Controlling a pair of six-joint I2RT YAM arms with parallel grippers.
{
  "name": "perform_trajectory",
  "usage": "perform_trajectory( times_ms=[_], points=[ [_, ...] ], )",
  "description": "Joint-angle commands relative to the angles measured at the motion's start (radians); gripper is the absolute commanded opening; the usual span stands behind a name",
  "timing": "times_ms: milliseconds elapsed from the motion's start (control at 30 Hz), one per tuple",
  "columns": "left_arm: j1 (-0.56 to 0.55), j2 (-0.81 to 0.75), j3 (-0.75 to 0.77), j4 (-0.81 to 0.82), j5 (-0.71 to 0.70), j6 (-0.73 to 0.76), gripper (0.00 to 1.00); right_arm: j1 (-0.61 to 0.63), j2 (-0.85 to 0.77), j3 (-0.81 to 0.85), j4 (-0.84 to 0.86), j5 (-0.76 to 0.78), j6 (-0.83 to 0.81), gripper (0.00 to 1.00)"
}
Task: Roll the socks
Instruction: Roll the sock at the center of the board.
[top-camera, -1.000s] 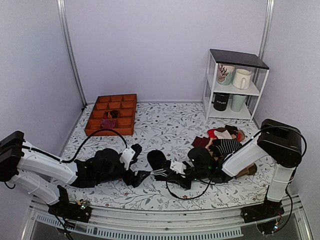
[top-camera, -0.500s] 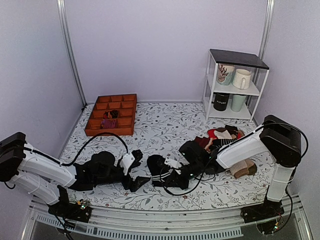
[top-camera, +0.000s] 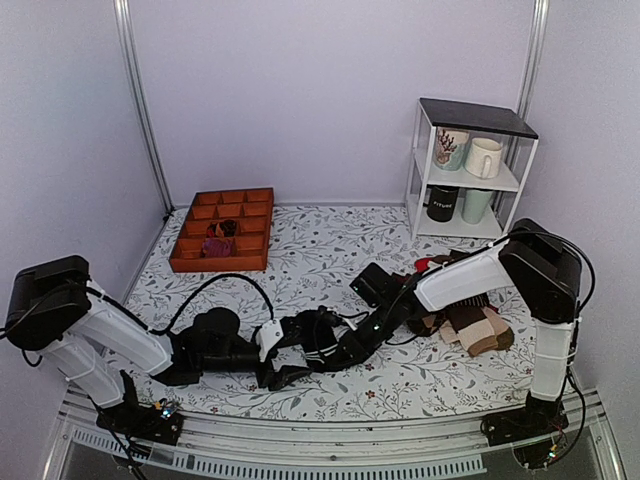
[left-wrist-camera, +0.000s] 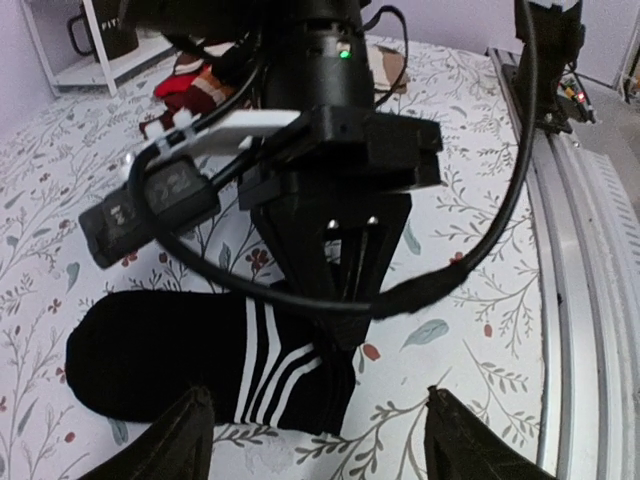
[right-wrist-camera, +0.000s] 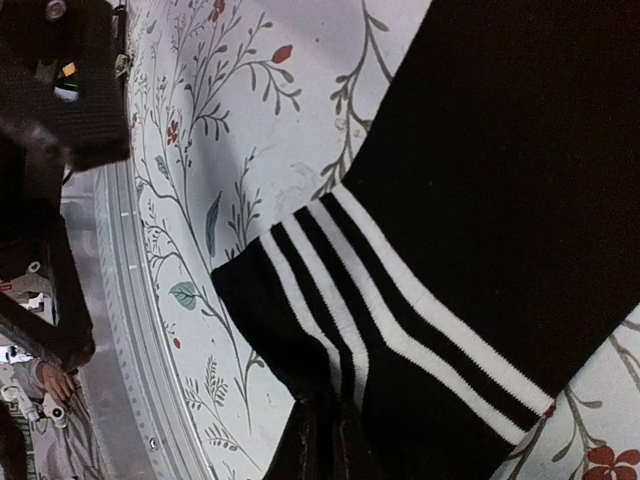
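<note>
The socks are black with four white stripes near the cuff, and they lie flat on the floral table near its front edge. My right gripper is shut on the cuff edge, just below the stripes. In the left wrist view the right gripper comes down onto the cuff from the far side. My left gripper is open, its fingers wide apart on either side of the cuff end and not touching it. In the top view the socks lie between the left gripper and the right gripper.
A pile of other socks lies at the right, under the right arm. A white shelf with mugs stands at the back right. An orange compartment tray sits at the back left. The table's metal front rail runs close by.
My right arm has reached left across the table and its gripper has shut on the sock cuff. The left gripper has narrowed slightly and now faces the cuff.
</note>
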Motion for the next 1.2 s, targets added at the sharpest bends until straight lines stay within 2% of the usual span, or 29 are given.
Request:
perform_trajectory(
  times_ms=[0, 233, 567, 700, 967, 1167],
  points=[
    [-0.019, 0.017, 0.005, 0.094, 0.04, 0.055, 0.73, -0.011, 0.107, 0.017, -0.224, 0.073, 0.036, 0.01],
    [-0.022, 0.11, 0.04, 0.11, 0.117, 0.054, 0.66, -0.016, 0.145, 0.052, -0.267, 0.039, 0.046, 0.01],
    [-0.023, 0.24, 0.022, 0.283, 0.067, 0.049, 0.7, -0.017, 0.143, 0.057, -0.28, 0.029, 0.029, 0.02],
    [-0.024, 0.275, 0.047, 0.285, 0.073, 0.064, 0.71, -0.017, 0.148, 0.056, -0.287, 0.016, 0.024, 0.02],
    [-0.026, 0.344, 0.082, 0.264, 0.09, 0.054, 0.61, -0.019, 0.143, 0.057, -0.306, 0.013, 0.016, 0.02],
    [-0.026, 0.363, 0.131, 0.138, 0.077, 0.047, 0.44, -0.019, 0.141, 0.056, -0.316, 0.002, 0.011, 0.02]
  ],
)
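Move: The striped cuff of the black sock lies about 7 cm to the right of my left hand, some 3 cm ahead and 6 cm below. My right fingertips, pinching the cuff's end, are about 9 cm to the right of my left hand, 3 cm ahead and 5 cm lower. The sock's toe lies about 13 cm ahead of my left hand and 3 cm to its right. From my right hand, the cuff's middle is 1 cm ahead and 2 cm left. I bring my wide-open left hand down about 5 cm and some 3 cm to the right, with a small dip back and forward again on the way, towards the pinched cuff, and narrow its fingers around the near corner of the cuff as I get there. My right hand keeps its pinch on the cuff end almost in place, twisting the last 10 degrees or so early on and then holding. ##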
